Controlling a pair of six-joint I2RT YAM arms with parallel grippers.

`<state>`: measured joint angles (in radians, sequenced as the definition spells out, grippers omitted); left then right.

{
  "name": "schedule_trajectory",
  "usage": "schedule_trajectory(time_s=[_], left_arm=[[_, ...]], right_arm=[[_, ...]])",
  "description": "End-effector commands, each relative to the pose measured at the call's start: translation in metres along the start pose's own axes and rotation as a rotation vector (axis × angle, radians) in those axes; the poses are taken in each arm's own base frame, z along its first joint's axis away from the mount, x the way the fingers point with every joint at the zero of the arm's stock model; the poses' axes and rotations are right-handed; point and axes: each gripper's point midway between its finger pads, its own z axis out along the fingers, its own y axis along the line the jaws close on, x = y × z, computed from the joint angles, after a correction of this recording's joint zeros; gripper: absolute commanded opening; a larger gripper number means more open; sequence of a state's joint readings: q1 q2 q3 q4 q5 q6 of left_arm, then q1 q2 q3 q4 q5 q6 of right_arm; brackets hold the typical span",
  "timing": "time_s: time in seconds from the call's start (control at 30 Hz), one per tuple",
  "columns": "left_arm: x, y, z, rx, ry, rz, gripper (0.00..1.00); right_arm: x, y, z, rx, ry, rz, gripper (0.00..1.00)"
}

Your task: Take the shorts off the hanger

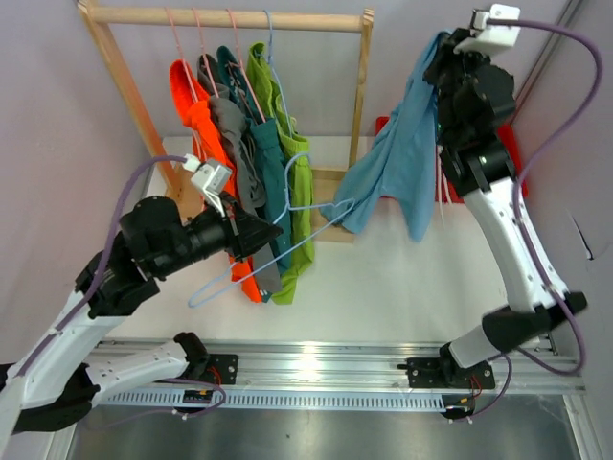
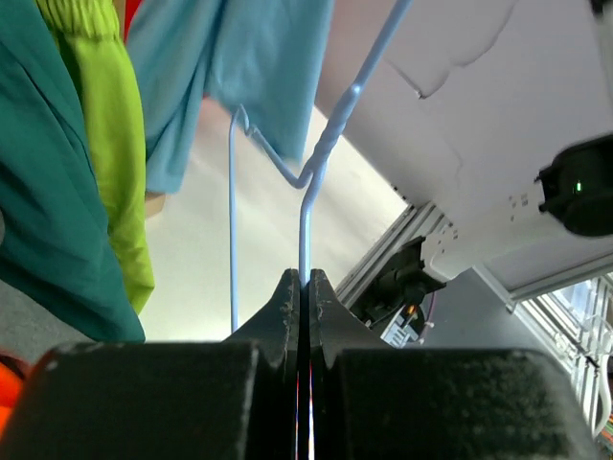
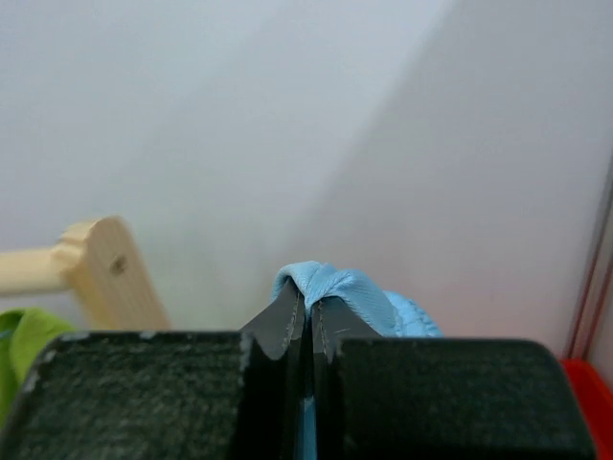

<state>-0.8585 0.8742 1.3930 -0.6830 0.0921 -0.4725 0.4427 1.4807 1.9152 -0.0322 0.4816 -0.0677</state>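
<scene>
My right gripper (image 1: 442, 46) is shut on the light blue shorts (image 1: 397, 168) and holds them high at the right; they hang free, clear of the rack. The fabric bunches over the jaw tips in the right wrist view (image 3: 350, 292). My left gripper (image 1: 273, 233) is shut on the wire of the bare light blue hanger (image 1: 278, 251), which is held in the air, off the wooden rail (image 1: 230, 17). The wire runs up from the closed jaws in the left wrist view (image 2: 306, 225). Orange (image 1: 196, 120), grey (image 1: 233, 134), teal (image 1: 268, 163) and lime green shorts (image 1: 299, 192) hang on their hangers.
The wooden rack's right post (image 1: 361, 86) stands between the hanging clothes and the light blue shorts. A red tray (image 1: 506, 144) lies at the back right behind my right arm. A metal rail (image 1: 316, 369) runs along the near table edge.
</scene>
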Motion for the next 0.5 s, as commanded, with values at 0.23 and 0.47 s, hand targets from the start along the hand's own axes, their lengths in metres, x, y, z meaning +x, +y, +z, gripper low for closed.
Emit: schedule_trajectory(time_s=[0.23,0.47], left_arm=[[0.025,0.012,0.027,0.025,-0.005,0.032,0.0],[0.021,0.019,0.036,-0.015,-0.017,0.046,0.0]], right_arm=[[-0.031,-0.064,0.143,0.06,-0.359,-0.022,0.0],[0.084,-0.145,0.164,0.306,-0.295,-0.07,0.0]])
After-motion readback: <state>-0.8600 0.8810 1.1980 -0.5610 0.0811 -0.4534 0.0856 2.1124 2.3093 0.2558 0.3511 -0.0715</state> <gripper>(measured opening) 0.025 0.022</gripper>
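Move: Ahead of the right hand, which already holds the blue shorts high up, the red box lies about 28 cm farther out, 22 cm to the right and some 55 cm below. The top of the rack's right post is roughly 12 cm ahead, 15 cm left and 5 cm higher. From the left hand, still gripping the emptied hanger, the box is about 55 cm ahead, 57 cm right and 38 cm down; the green shorts hang some 25 cm ahead and 4 cm right, about level. Swinging the pinched blue shorts quickly out over the red box, the right hand goes forward about 20 cm, bearing more and more to the right and sinking late on, while turning some 15 degrees clockwise. The left hand keeps its grip on the empty hanger and lowers it about 6 cm in front of the hanging shorts, then stops. All fingers stay shut. ##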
